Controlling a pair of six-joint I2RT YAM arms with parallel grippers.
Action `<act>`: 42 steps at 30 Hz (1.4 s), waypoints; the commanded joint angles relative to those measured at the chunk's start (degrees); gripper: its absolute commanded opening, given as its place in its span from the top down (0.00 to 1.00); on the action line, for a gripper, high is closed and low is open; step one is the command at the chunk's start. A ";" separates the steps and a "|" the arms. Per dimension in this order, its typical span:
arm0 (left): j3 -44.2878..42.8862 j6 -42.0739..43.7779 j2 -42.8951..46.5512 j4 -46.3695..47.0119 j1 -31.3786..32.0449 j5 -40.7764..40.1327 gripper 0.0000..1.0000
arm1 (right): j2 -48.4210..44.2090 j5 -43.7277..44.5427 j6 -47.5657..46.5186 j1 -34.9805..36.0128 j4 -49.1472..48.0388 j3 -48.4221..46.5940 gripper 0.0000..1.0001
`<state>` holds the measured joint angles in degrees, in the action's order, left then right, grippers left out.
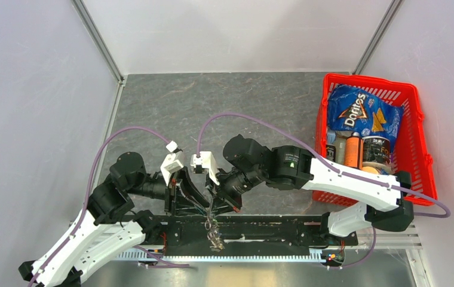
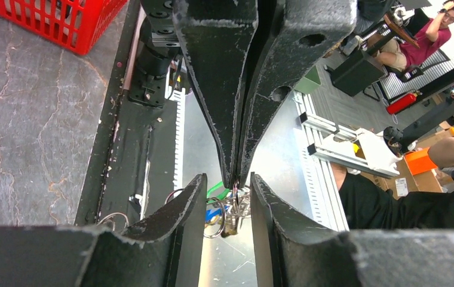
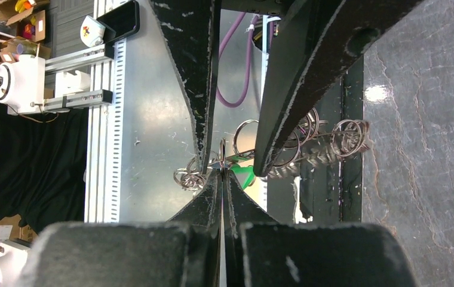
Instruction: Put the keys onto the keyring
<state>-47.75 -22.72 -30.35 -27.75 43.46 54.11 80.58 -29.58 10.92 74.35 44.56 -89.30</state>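
My two grippers meet over the table's near edge. The right gripper [image 3: 221, 172] is shut on a thin wire ring of the keyring bunch [image 3: 317, 154], which hangs below the tips [image 1: 214, 234]. A green key head [image 3: 245, 177] shows just right of those tips, and between the left fingers [image 2: 217, 190]. The left gripper [image 2: 227, 182] stands open with its fingers either side of the hanging rings and of the right gripper's shut fingers [image 2: 221, 89]. From above, the left gripper [image 1: 196, 200] faces the right gripper [image 1: 217, 196]. I cannot make out a black-headed key.
A red basket [image 1: 417, 113] with a Doritos bag [image 1: 359, 112] and cans stands at the right. The black base rail [image 1: 272, 230] and slotted metal strip run along the near edge. A small cluster of loose rings [image 3: 187, 177] hangs left of the right tips.
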 commanded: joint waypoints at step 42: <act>1.28 -2.64 4.62 14.75 -0.04 -3.94 0.98 | -10.94 5.59 2.28 -0.90 -9.81 3.36 0.56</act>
<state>-46.83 -21.69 -27.18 -22.55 43.46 51.83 72.82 -26.41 13.04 73.63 39.00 -87.57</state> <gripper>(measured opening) 0.029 0.432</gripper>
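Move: The left fingers stand open astride the edge of the keyring that the right tips already pinch: it lies about 1 cm to the left hand's right, level with it fore and aft. From the left hand, the green key tag is some 3 cm below, 1 cm forward and 1 cm to the right; the loose rings are roughly 4 cm forward, 1 cm to the right and 3 cm below. From the right hand, the pinched edge is about 1 cm left and 1 cm below. Hold the left gripper in place and shut its fingers fully on the keyring, right beside the right tips, while the right keeps its pinch. Then open the right fingers to nearly half and lift them about 5 cm up and a little right, tipping them up some 10 degrees, away from the keyring. As the right leaves, raise the left hand a centimetre or two, keeping its grip. ##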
